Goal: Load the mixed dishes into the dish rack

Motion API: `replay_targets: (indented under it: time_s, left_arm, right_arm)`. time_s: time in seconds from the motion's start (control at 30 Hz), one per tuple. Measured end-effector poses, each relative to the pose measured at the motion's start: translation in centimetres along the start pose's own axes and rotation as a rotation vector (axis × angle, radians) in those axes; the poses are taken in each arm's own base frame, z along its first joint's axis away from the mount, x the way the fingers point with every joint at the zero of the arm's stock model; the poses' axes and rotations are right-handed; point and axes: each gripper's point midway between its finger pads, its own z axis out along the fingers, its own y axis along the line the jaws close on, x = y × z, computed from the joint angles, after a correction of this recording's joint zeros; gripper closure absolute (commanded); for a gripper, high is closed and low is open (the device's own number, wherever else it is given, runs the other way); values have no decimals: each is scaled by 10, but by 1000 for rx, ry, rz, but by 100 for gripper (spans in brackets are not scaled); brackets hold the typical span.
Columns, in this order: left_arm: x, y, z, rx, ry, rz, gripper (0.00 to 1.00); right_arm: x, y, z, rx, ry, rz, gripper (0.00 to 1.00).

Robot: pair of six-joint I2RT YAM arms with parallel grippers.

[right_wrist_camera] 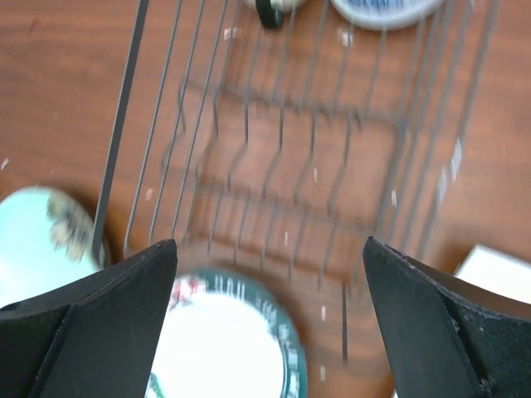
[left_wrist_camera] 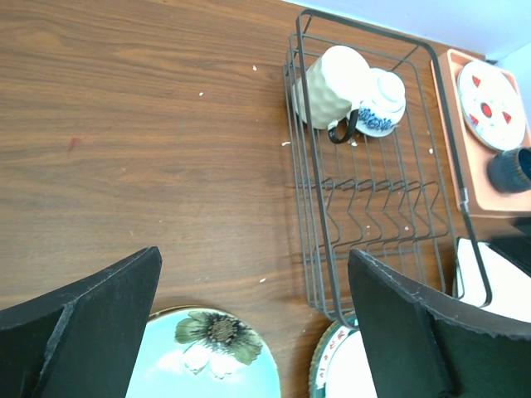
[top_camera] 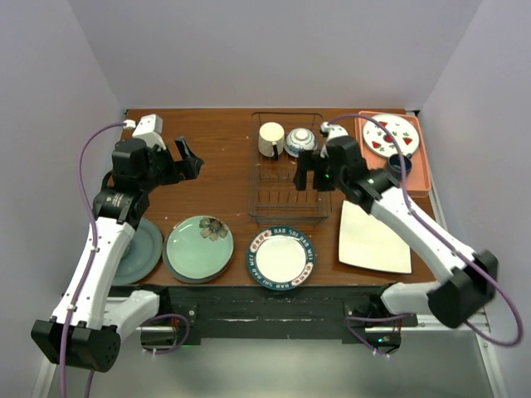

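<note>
The dish rack [top_camera: 251, 178] stands at the table's middle back. Its far end holds the cream mug [top_camera: 270, 139] and the small blue-white patterned bowl [top_camera: 300, 141]. My right gripper [top_camera: 309, 181] hangs open over the rack's near half with nothing between its fingers. My left gripper [top_camera: 192, 159] is open above bare wood left of the rack. Along the front lie the teal-blue plate [top_camera: 137, 249], pale green flower plate [top_camera: 200, 247], white plate with dark patterned rim [top_camera: 282, 258] and white square plate [top_camera: 373, 236]. The right wrist view, blurred, looks down on the rack wires [right_wrist_camera: 121, 124] and the patterned-rim plate [right_wrist_camera: 224, 340].
A salmon tray [top_camera: 421, 174] at the back right carries a white plate with red marks [top_camera: 388, 135] and a dark blue cup [top_camera: 400, 166]. Walls close in the back and both sides. The left wrist view shows mug [left_wrist_camera: 336, 87], bowl [left_wrist_camera: 382, 101] and rack [left_wrist_camera: 309, 207].
</note>
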Motion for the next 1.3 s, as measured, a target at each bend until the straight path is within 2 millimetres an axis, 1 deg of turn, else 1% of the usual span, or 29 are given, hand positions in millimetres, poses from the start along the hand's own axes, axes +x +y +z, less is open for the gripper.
replay_targets:
  time_s: [0.1, 0.17, 0.23, 0.27, 0.33, 0.4, 0.43, 0.5, 0.53, 0.57, 0.63, 0.7, 0.87, 1.0, 1.1, 1.2, 1.3]
  left_arm:
    - [4, 2, -1, -4, 13, 27, 0]
    - [7, 4, 0, -6, 24, 44, 0]
    - [15, 7, 2, -9, 41, 50, 0]
    - [20, 9, 3, -11, 54, 49, 0]
    - [33, 13, 6, -12, 85, 44, 0]
    - [48, 17, 9, -10, 121, 36, 0]
    - [58, 19, 11, -9, 145, 32, 0]
    - [73, 22, 12, -7, 181, 22, 0]
    - [81, 24, 13, -8, 198, 16, 0]
    - [87, 26, 13, -7, 214, 10, 0]
    - [96, 27, 13, -2, 236, 4, 0]
    - [100, 27, 13, 1, 244, 1, 0]
    - [106, 25, 11, 22, 243, -15, 0]
    - [118, 24, 11, 40, 266, -41, 0]
    - [128, 24, 10, 52, 279, -60, 0]
    - [137, 24, 8, 65, 279, -77, 0]
    - [148, 25, 6, 79, 291, -88, 0]
  right_arm:
    - [18, -8, -42, -20, -7, 38, 4]
    - [28, -12, -64, -28, -11, 58, 5]
    - [39, -16, -80, -38, -5, 74, 8]
    - [49, -17, -87, -50, 5, 86, 9]
    - [67, -21, -92, -61, 35, 104, 14]
    - [94, -24, -90, -73, 90, 124, 21]
    - [110, -26, -88, -78, 132, 132, 25]
    - [138, -25, -82, -97, 209, 151, 28]
    - [153, -26, -79, -105, 253, 163, 32]
    - [167, -26, -76, -109, 294, 175, 33]
    - [187, -27, -74, -113, 349, 194, 34]
    - [199, -29, -73, -112, 378, 206, 36]
    - [221, -30, -64, -120, 412, 242, 40]
    - [243, -32, -58, -126, 452, 270, 43]
    - [249, -30, -53, -136, 457, 283, 45]
    - [247, -26, -48, -155, 437, 296, 46]
    - [247, -23, -42, -173, 423, 310, 50]
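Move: The green-rimmed plate lies about 22 cm behind the right hand, 5 cm to its left and 21 cm below. From that hand the dish rack's middle is 1 cm ahead, 3 cm left, 16 cm down; the square white plate 16 cm back, 19 cm right, 22 cm down. For the left hand, the flowered green plate is some 17 cm back, 2 cm right and 26 cm down; the green-rimmed plate is 20 cm back and 23 cm right of that hand. No contact can be seen: the right hand heads back off the rack, about 19 cm, then also down some 17 cm, to the green-rimmed plate's right edge, tipping its fingers down roughly 30 degrees and narrowing them to about half open. Meanwhile the left hand sinks and draws back towards the flowered plate, its fingers staying wide and tipping downward. ##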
